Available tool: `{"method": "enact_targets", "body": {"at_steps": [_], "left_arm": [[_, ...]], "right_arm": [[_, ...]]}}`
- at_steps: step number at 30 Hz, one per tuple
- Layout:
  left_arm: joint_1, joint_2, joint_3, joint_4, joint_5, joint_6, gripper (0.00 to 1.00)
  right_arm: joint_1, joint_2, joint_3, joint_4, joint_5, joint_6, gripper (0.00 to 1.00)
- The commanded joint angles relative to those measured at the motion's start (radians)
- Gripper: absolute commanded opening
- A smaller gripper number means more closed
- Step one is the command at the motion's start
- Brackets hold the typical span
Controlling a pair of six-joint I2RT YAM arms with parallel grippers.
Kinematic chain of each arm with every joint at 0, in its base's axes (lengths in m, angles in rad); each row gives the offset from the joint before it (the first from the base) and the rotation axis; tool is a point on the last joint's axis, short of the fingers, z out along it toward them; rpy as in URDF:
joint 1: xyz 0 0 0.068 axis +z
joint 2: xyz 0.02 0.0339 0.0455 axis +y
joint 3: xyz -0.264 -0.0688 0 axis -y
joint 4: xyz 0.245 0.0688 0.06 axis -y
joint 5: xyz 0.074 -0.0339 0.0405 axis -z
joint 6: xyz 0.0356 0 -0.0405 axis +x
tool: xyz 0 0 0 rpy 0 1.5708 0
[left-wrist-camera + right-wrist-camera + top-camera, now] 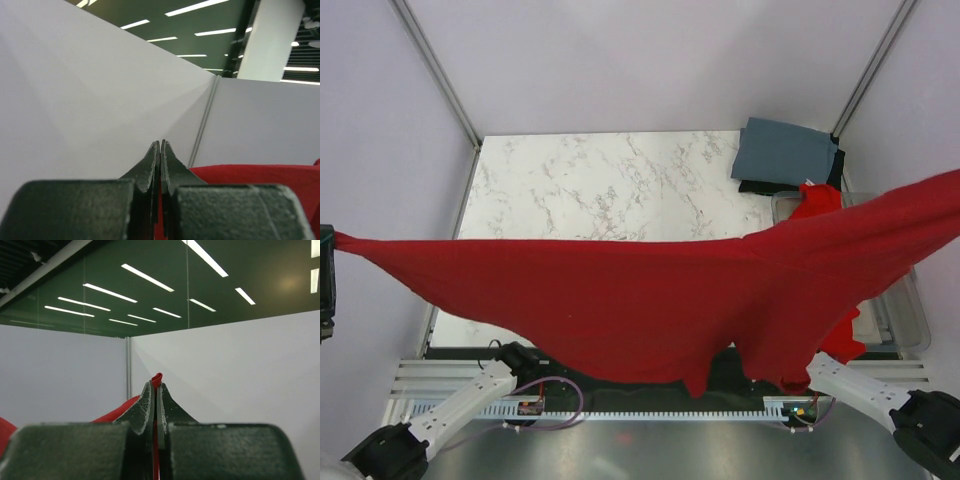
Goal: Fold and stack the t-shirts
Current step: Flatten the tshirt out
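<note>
A deep red t-shirt (640,300) hangs stretched wide in the air across the near half of the table, its lower edge sagging over the arm bases. My left gripper (330,240) sits at the far left edge and is shut on one corner; the left wrist view shows the jaws (160,144) pressed together with red cloth (250,176) between and beside them. My right gripper (156,384) is shut on the other corner, with a fold of the cloth (157,377) poking past its tips; it lies beyond the right edge of the top view.
At the back right a folded slate grey-blue t-shirt (785,150) lies on a black t-shirt (760,187). A brighter red t-shirt (817,200) hangs over a clear bin (912,315) at the right. The marble tabletop (600,185) is enclosed by white walls.
</note>
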Motion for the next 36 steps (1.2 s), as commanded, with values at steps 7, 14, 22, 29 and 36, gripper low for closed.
{"method": "enact_targets", "body": {"at_steps": [7, 14, 22, 29, 36], "left_arm": [[-0.005, 0.226, -0.222, 0.098, -0.410, 0.196, 0.02], [0.203, 0.462, -0.478, 0.348, -0.400, 0.241, 0.02], [0.608, 1.093, -0.382, 0.310, -0.133, 0.023, 0.08], [0.670, 1.401, 0.020, -0.111, 0.160, -0.140, 0.58], [0.668, 1.105, -0.345, -0.051, 0.129, -0.192, 0.59]], "right_arm": [[-0.003, 0.300, -0.229, 0.197, 0.356, -0.226, 0.00], [-0.178, 0.659, -0.410, 0.383, 0.297, -0.197, 0.00], [-0.339, 1.300, -0.021, 0.337, 0.347, 0.003, 0.13], [-0.350, 1.258, -0.145, 0.288, 0.352, 0.072, 0.98], [-0.347, 0.855, -0.660, 0.353, 0.172, 0.237, 0.98]]}}
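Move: The t-shirt already hangs stretched between both shut hands, high above the near side of the table. The left hand's landing spot on the far left of the table lies about 51 cm ahead, straight in line and some 62 cm below. The right hand's spot by the far edge is about 59 cm ahead, 16 cm left and 71 cm below. From the right hand, the blue cloth pile lies some 57 cm ahead and 7 cm right, the clear bin about 24 cm ahead and 19 cm right, both roughly 70 cm below. Both hands, still pinching the t-shirt's corners, fling it out fast towards the table's far edge, going nearly level at first and then swooping down: the left over 50 cm forward and nearly as far down, the right a little over 60 cm forward and some 54 cm down while swinging left, the wrists tipping from pointing up and forward to pointing down. Near the ends of the throws the fingers open and let the corners go, then both hands draw back 5 to 10 cm, the right one rising as well while the left stays low over its corner. ##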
